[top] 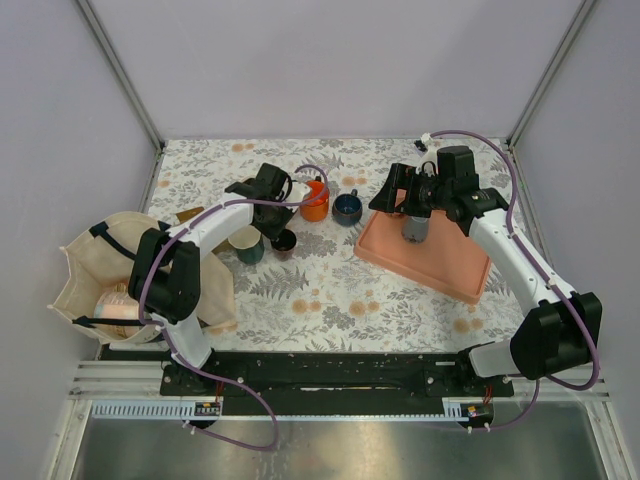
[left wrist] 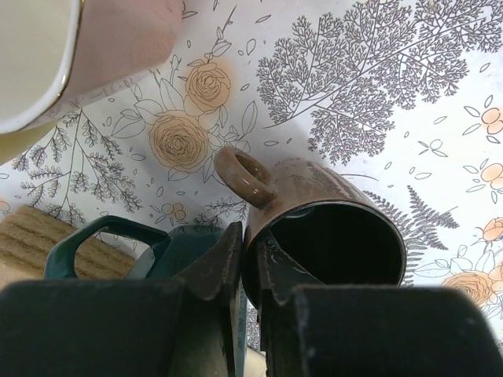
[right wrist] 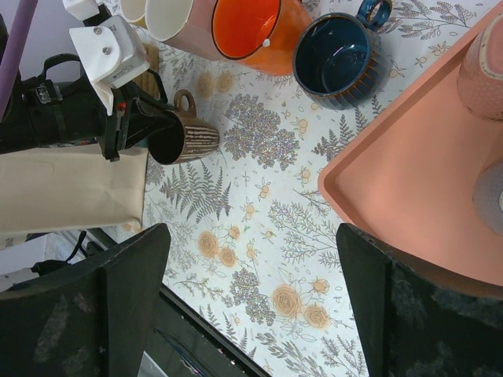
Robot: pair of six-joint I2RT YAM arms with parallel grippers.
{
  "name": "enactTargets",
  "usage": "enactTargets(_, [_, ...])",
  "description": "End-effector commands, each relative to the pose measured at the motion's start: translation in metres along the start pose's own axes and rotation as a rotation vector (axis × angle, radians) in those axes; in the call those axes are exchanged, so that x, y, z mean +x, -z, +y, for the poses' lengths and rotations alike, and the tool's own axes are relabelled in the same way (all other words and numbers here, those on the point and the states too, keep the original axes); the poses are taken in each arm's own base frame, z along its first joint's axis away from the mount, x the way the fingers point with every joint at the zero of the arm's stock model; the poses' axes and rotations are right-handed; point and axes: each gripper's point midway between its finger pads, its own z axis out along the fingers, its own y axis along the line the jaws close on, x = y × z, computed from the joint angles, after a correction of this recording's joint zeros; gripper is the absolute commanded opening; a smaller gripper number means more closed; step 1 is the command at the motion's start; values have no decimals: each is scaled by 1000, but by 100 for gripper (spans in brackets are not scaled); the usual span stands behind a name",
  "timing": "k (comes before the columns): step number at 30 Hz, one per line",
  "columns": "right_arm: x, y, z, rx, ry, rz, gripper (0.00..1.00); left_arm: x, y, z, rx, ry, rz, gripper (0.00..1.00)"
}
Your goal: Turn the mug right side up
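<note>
The brown mug (left wrist: 330, 212) stands upright on the floral table, mouth toward the left wrist camera and handle (left wrist: 245, 174) pointing up and left. My left gripper (left wrist: 250, 236) is shut on its rim, one finger inside the mouth and one outside. From above, the mug (top: 284, 240) sits left of centre with the left gripper (top: 281, 225) on it. The right wrist view also shows the mug (right wrist: 189, 137). My right gripper (right wrist: 251, 298) hangs open and empty at the left end of the salmon tray (top: 440, 255).
A teal mug (left wrist: 110, 243) stands right beside the brown one, with a pink-and-cream mug (left wrist: 118, 31) behind. An orange mug (top: 315, 202) and a dark blue mug (top: 347, 208) stand at centre back. A pink mug (right wrist: 483, 67) is on the tray. A cloth bag (top: 100, 270) lies at far left.
</note>
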Motion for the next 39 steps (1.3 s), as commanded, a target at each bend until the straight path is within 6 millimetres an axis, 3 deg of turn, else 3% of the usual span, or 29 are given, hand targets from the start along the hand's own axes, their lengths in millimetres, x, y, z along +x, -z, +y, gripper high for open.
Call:
enactTargets(1, [-18,7,11,-21,24,-63,97,-10,9,9,-46,16,-58,14])
enactTargets(11, [-17,10,12,-16,26,-68,98,-12,24,10,-53,22,-64,25])
enactTargets(18, [-14,14,5,3,65,-42,98,-33,64,10,-47,7,-117,43])
enactTargets(23, [-22,23,-20,92,100,-46,99,-48,96,10,-47,-18,-172,52])
enactTargets(29, [-37,42,-81,358,210,-37,100,-81,146,4,-42,-36,-351,61])
enactTargets(32, [-41,44,-100,435,234,-7,100,-95,166,11,-86,21,-412,75])
enactTargets(34, [-41,38,-109,446,270,39,100,-94,168,15,-109,68,-397,85])
enactTargets(39, [-46,14,-119,433,259,77,100,-81,162,12,-105,113,-364,93])
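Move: The brown mug, opening upward, is still pinched by its left rim in the left fingers; its middle lies roughly 3 cm right of that hand, 1 cm back and 4 cm lower. The green mug sits 5 cm to the hand's left and 1 cm back, the pink mug about 10 cm ahead and 3 cm right. From the empty right hand, the grey mug is some 11 cm right, 2 cm ahead and 18 cm below, with the peach mug 9 cm ahead and 6 cm right. The brown mug's rim comes free as the left fingers spread from nearly shut to almost fully open; that hand then climbs straight up about 17 cm, its fingertips tilting forward some 20 degrees. The wide-open right hand swings about 10 cm right and 5 cm forward, sinking slightly and rolling to point more steeply down over the tray, towards the grey mug. ##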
